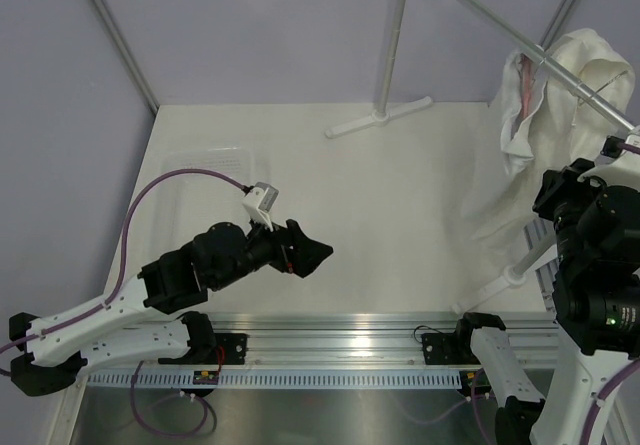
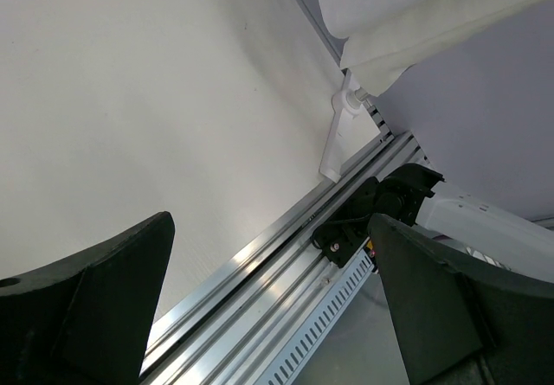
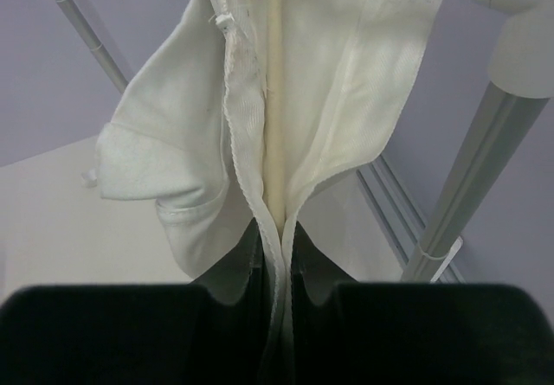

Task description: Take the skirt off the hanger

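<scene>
The white skirt (image 1: 570,75) hangs bunched from the slanted rod at the far right, its lower cloth reaching down toward the table. The hanger is hidden inside the cloth. My right gripper (image 3: 277,255) is shut on a hemmed fold of the skirt (image 3: 173,134), which rises straight out from between the two fingers. In the top view that arm (image 1: 585,215) stands just below the garment and its fingers are hidden. My left gripper (image 1: 318,255) hovers wide open over the table at the centre-left, nothing between its fingers (image 2: 104,290). The skirt's lower edge (image 2: 407,13) shows in the left wrist view.
The rack's upright pole (image 1: 392,45) and its foot (image 1: 378,117) stand at the back centre. Another foot (image 1: 505,280) lies near the right arm's base. A rack tube (image 3: 472,177) runs close to the right of my right gripper. An aluminium rail (image 1: 340,330) spans the near edge.
</scene>
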Robot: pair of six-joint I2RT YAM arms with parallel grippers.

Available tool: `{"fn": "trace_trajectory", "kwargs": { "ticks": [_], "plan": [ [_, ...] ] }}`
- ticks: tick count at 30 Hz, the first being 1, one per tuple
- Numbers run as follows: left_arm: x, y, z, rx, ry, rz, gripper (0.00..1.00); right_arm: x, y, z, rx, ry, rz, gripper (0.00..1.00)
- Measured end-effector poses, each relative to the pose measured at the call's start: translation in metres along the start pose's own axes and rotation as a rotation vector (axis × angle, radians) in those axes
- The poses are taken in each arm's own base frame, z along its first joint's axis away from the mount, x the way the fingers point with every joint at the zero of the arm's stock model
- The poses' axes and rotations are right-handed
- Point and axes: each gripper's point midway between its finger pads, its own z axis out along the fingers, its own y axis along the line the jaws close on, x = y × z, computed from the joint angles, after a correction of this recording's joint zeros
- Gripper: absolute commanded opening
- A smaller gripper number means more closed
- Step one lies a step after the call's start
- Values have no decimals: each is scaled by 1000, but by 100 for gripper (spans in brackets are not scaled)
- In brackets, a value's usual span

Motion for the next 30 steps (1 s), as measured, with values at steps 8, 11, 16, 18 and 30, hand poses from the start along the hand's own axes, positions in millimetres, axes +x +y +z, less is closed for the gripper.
{"fn": "trace_trajectory", "kwargs": {
  "ticks": [8,11,16,18,30],
  "plan": [
    [4,3,4,-11,14,22,99,11,0,-26,-28,13,28,0],
    [4,3,4,-14,17,31,99,20,1,-37,-45,35,49,0],
    [0,1,1,-13,16,31,99,38,3,-53,-73,78,74,0],
    [-2,0,0,-14,17,32,99,45,4,-58,-86,98,81,0],
    [-19,-8,-5,-40,14,34,99,136,27,-55,-166,453,190,0]
  ]
}}
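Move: The right hand already has the skirt and its beige hanger pinched. Open table to take them down to lies some 20 cm to its left, level fore and aft, about 43 cm below. The rail above the skirt is roughly 16 cm ahead, 2 cm right and 14 cm up; the pink hanger is 25 cm ahead, 4 cm left, the right post's joint 9 cm ahead, 9 cm right. From the left hand that open table is about 20 cm right, 5 cm ahead. Keeping its pinch on the skirt with the hanger inside, the right hand draws back about 6 cm from the rail while edging left, then sinks faster and faster, some 12 cm down in all and 6 cm left, towards the open table. The wrist tips the fingers down about 20 degrees, rolls its left side up as much and turns slightly counter-clockwise. ##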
